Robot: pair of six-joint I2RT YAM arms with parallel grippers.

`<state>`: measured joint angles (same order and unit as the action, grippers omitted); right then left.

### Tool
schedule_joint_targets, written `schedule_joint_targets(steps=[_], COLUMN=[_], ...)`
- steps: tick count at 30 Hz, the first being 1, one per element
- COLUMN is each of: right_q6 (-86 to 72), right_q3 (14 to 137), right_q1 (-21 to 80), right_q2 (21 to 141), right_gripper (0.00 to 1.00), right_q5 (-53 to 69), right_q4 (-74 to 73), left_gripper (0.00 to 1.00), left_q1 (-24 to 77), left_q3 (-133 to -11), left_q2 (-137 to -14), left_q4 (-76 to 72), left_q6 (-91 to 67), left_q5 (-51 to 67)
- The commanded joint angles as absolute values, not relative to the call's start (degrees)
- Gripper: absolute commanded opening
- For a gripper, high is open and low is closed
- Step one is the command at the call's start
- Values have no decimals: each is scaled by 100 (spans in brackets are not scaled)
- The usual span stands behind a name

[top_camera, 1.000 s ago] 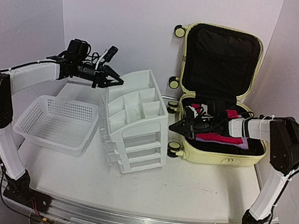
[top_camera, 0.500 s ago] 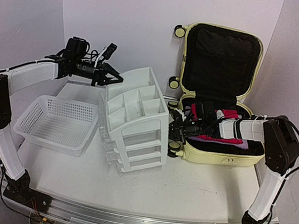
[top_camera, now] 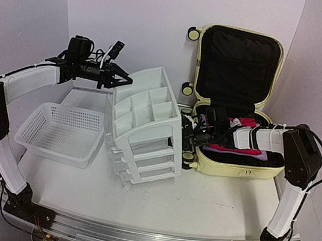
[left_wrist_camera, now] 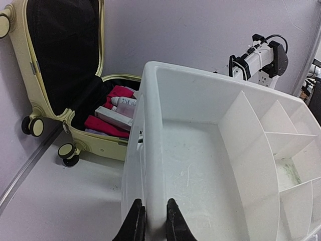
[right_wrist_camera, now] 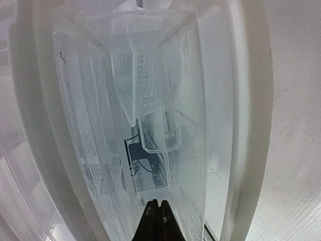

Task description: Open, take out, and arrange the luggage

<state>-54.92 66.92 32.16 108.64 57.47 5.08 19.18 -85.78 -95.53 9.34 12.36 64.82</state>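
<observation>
The luggage [top_camera: 231, 165], a pale yellow hard-shell suitcase, lies open at the right with its black-lined lid [top_camera: 239, 53] upright. Red and pink clothes [top_camera: 229, 148] fill its base. In the left wrist view the luggage [left_wrist_camera: 98, 142] shows the clothes and a white tube [left_wrist_camera: 124, 102]. My left gripper [top_camera: 124, 81] is shut on the top rim of the white drawer unit [top_camera: 144, 148], and its fingertips [left_wrist_camera: 136, 221] straddle that thin wall. The unit leans. My right gripper [top_camera: 184, 137] is shut with nothing in it. Its tips [right_wrist_camera: 158, 218] press against the unit's translucent side [right_wrist_camera: 100, 100].
A white mesh basket [top_camera: 62, 133] sits at the left, close to the drawer unit. The suitcase's wheels [top_camera: 188, 157] are close to the unit's right side. A purple wall stands behind everything.
My left gripper has risen and drawn back to the left, tipping the drawer unit further. My right arm has reached left, out of the suitcase and up to the unit's side.
</observation>
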Motion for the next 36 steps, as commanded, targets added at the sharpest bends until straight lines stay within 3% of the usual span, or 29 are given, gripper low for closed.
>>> schedule_joint_targets(steps=[1, 7, 12, 24, 36], right_q6=[-5464, -4998, -3955, -3379, -3041], right_q3=[6745, 6597, 7159, 7066, 6998], right_q1=[2948, 2105, 1831, 1823, 1816], right_q2=[10635, 10041, 9761, 9212, 8877], right_gripper=[6, 27, 45, 56, 62], right_q5=[5525, 5164, 4699, 4047, 3629], right_q4=[702, -73, -1658, -2331, -2764], left_gripper=[0, 0, 0, 0, 0], left_q1=[1886, 1828, 1850, 1875, 2682], left_q3=[-8602, -8264, -8290, -8878, -9103], left_q2=[-9015, -8947, -9122, -9560, -9952], left_q4=[342, 343, 319, 236, -228], left_q6=[743, 257, -303, -1367, -1517], left_q5=[6607, 5335, 4700, 2996, 893])
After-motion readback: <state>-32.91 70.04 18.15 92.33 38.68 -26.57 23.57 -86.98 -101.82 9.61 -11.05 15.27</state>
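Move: The left gripper pinches the upper rim of the tilted drawer unit, whose middle lies about 12 cm to its right, 5 cm back and 14 cm below; the basket lies some 24 cm left, 8 cm back and well below. The closed right gripper points left into the unit's open side, with the unit's middle some 12 cm left and level fore-and-aft. From this gripper, the open suitcase's middle is about 28 cm right, 4 cm ahead and lower. Keep the left gripper pinched on the drawer unit's rim and swing it forward about 12 cm while lowering it some 8 cm, turning the hand nearly 50 degrees counter-clockwise. Meanwhile draw the right gripper out of the unit's side, right and a little forward towards the suitcase, then ease back and up, opening the fingers past halfway and tipping them down. ##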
